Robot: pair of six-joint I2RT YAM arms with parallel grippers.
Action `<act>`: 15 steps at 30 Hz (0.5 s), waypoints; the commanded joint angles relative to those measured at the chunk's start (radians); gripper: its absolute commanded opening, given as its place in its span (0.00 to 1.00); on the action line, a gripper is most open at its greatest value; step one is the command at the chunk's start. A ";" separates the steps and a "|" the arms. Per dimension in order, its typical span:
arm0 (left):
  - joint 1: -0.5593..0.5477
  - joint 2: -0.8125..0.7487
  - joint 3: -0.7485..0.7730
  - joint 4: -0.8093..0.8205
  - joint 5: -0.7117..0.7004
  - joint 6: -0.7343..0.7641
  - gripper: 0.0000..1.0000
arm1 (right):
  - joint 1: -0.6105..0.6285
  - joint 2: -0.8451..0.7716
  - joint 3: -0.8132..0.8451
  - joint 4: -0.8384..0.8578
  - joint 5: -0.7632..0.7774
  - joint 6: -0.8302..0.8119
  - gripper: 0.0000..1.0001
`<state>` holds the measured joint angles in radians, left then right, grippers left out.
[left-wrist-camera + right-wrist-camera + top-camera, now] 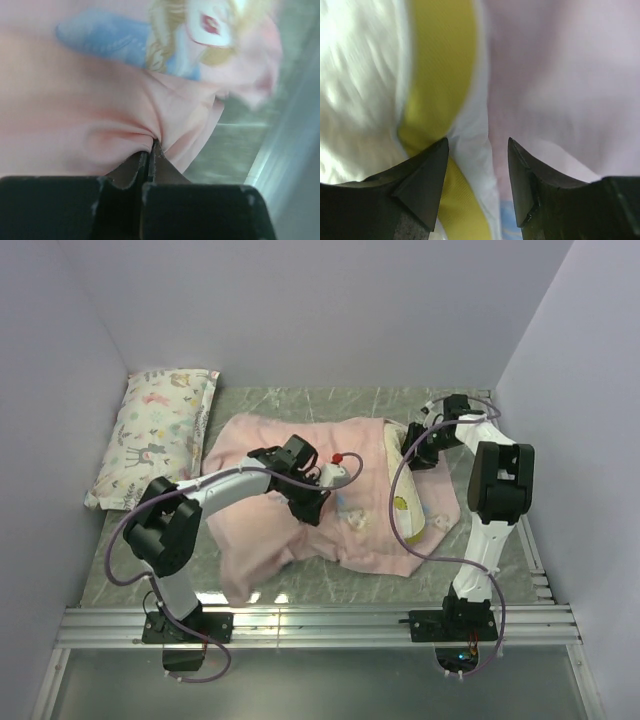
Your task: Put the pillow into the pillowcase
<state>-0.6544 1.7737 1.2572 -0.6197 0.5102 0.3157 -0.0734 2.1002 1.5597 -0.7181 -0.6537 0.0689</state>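
Observation:
The pale pink pillowcase point(270, 510) lies rumpled across the middle of the table and covers most of the cream pillow point(405, 502). The pillow's right end sticks out with a small yellow logo on it. My left gripper point(316, 508) rests on top of the case. In the left wrist view it point(152, 144) is shut on a pinched fold of the pink fabric point(100, 100), near a blue princess print. My right gripper point(413, 460) is right of the table's centre. It point(477, 145) stands open over the pillow's yellow band point(440, 75) and the pillowcase edge point(560, 75).
A smaller white pillow point(155, 435) with an animal-and-flower print lies at the back left against the wall. Pale walls close in the grey-green marbled table point(300, 400) on three sides. An aluminium rail point(320, 625) runs along the near edge.

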 commanded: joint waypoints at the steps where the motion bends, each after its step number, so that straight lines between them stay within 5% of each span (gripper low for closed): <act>1: 0.027 -0.080 0.024 0.012 0.114 -0.142 0.00 | 0.069 -0.014 0.011 -0.012 -0.118 -0.006 0.58; 8: 0.309 -0.056 0.100 -0.008 -0.019 -0.179 0.04 | 0.167 -0.092 -0.116 -0.017 -0.231 -0.009 0.56; 11: 0.348 -0.079 0.137 -0.050 -0.007 -0.103 0.34 | 0.178 -0.118 -0.144 -0.040 -0.261 -0.018 0.56; 15: 0.337 -0.158 0.165 -0.023 0.016 -0.131 0.59 | 0.175 -0.164 -0.151 -0.086 -0.232 -0.087 0.55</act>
<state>-0.2768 1.7145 1.3643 -0.7036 0.4980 0.1818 0.0978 2.0270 1.4124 -0.7391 -0.8326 0.0410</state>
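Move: My left hand still pinches a gathered edge of the pillowcase, whose middle lies some 7 cm ahead, 3 cm left and a little below. The cartoon print is about 10 cm to its right, 1 cm ahead, and the exposed pillow 22 cm right, 9 cm ahead. From my right hand, that exposed pillow's middle lies about 6 cm back and 3 cm left, nearly level; the cartoon print is 14 cm back, 16 cm left. With my left hand I first ease back about 2 cm while lifting, then sweep left and forward with the case's edge, turn nearly 30 degrees counter-clockwise, open and let go, ending about 5 cm higher. Meanwhile my right hand, fingers staying half open against the pillow's side, pushes about 9 cm left and 7 cm back, turning slightly counter-clockwise. ##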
